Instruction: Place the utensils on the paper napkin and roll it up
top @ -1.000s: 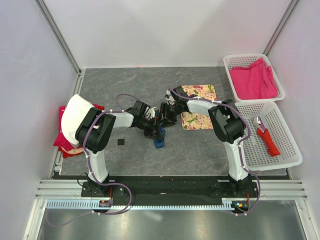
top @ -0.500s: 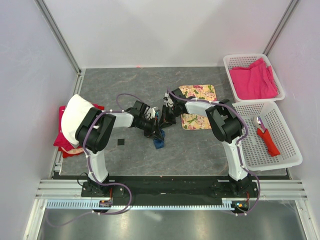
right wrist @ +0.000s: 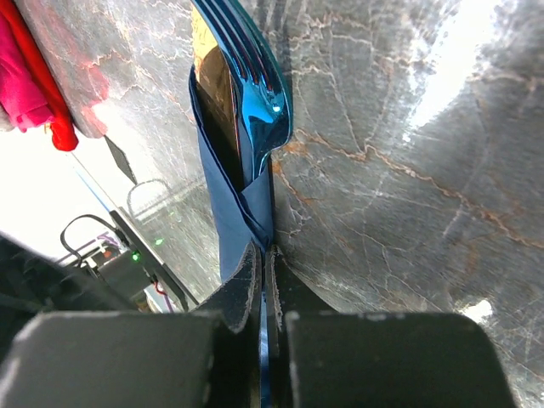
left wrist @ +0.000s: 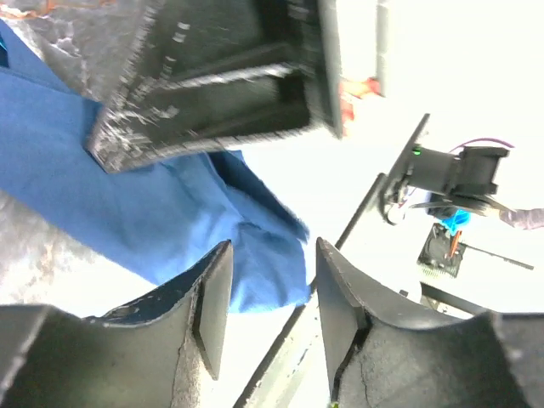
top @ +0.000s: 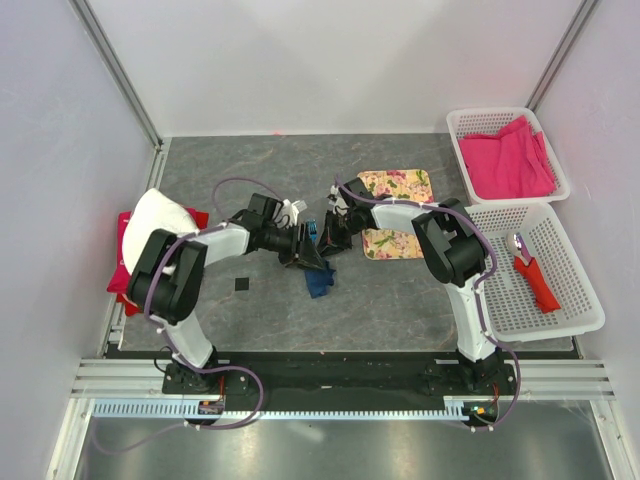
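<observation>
The blue paper napkin (right wrist: 223, 217) is folded round a shiny blue fork (right wrist: 255, 93), one of the utensils, whose tines stick out of it. My right gripper (right wrist: 263, 255) is shut on the napkin's lower end and holds the bundle on the table. From above, the napkin (top: 319, 281) lies between the two arms, below the right gripper (top: 331, 236). My left gripper (left wrist: 268, 293) is open, and the napkin (left wrist: 161, 200) and the table's edge show beyond its gap. It sits just left of the bundle in the top view (top: 303, 247).
A floral mat (top: 400, 214) lies right of the grippers. One white basket (top: 455, 121) holds pink cloth. A second basket (top: 572, 300) holds cutlery wrapped in a red napkin (top: 536, 276). Red and white cloths (top: 150, 222) lie at the left edge, and a small black square (top: 241, 286) is on the table.
The right gripper has shut on the napkin bundle. The left gripper has opened, let go of it and drawn back a little to the left.
</observation>
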Motion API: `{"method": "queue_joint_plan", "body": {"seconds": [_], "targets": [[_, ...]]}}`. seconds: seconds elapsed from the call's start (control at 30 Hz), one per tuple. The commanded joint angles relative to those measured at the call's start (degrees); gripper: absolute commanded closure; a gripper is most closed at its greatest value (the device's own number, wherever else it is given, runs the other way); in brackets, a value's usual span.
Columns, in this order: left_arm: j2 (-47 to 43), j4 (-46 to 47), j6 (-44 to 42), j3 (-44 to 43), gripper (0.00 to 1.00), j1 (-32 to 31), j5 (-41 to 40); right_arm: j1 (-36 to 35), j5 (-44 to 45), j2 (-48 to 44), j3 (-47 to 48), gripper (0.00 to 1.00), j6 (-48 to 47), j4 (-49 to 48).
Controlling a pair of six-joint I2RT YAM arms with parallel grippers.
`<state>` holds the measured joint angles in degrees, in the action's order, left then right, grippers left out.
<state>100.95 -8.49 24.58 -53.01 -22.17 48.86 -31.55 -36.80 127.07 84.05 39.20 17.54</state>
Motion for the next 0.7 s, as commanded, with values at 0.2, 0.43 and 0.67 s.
{"method": "queue_joint_plan", "body": {"seconds": [0.2, 0.43, 0.67], "targets": [[-1.5, 1.5, 1.5, 4.1, 0.59, 0.3, 2.3, 1.2, 15.4, 2.6, -3.5, 1.00, 0.9, 2.0], [4.9, -2.7, -1.6, 0.7, 0.77, -0.1, -2.4, 1.3, 14.6, 2.4, -3.8, 1.00, 1.0, 1.6], [9.1, -10.8, -7.8, -5.3, 0.82, 0.5, -10.6, 2.6, 15.0, 2.8, -2.8, 1.00, 1.1, 1.5]]}}
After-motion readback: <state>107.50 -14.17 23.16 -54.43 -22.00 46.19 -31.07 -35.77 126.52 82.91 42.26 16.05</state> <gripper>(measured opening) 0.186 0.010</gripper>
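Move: The napkin's loose near end lies about 3 cm back, 2 cm to the right and 5 cm below the open left hand. The rolled part pinched by the right fingers is some 3 cm ahead and 3 cm right of the left hand, 5 cm down, with the fork head about 4 cm farther out and 2 cm to the left of that pinch. From the right hand, the loose end lies roughly 7 cm straight back, at about the same height. Closing from half open to nearly shut, the left hand first rises about 1 cm while easing back and slightly left, then drops some 5 cm towards the napkin's loose near end, tilting around 10 degrees; its fingertips come down close over or onto the cloth. The right hand stays put, fingers still shut on the roll just nearer the base than the cutlery heads. ##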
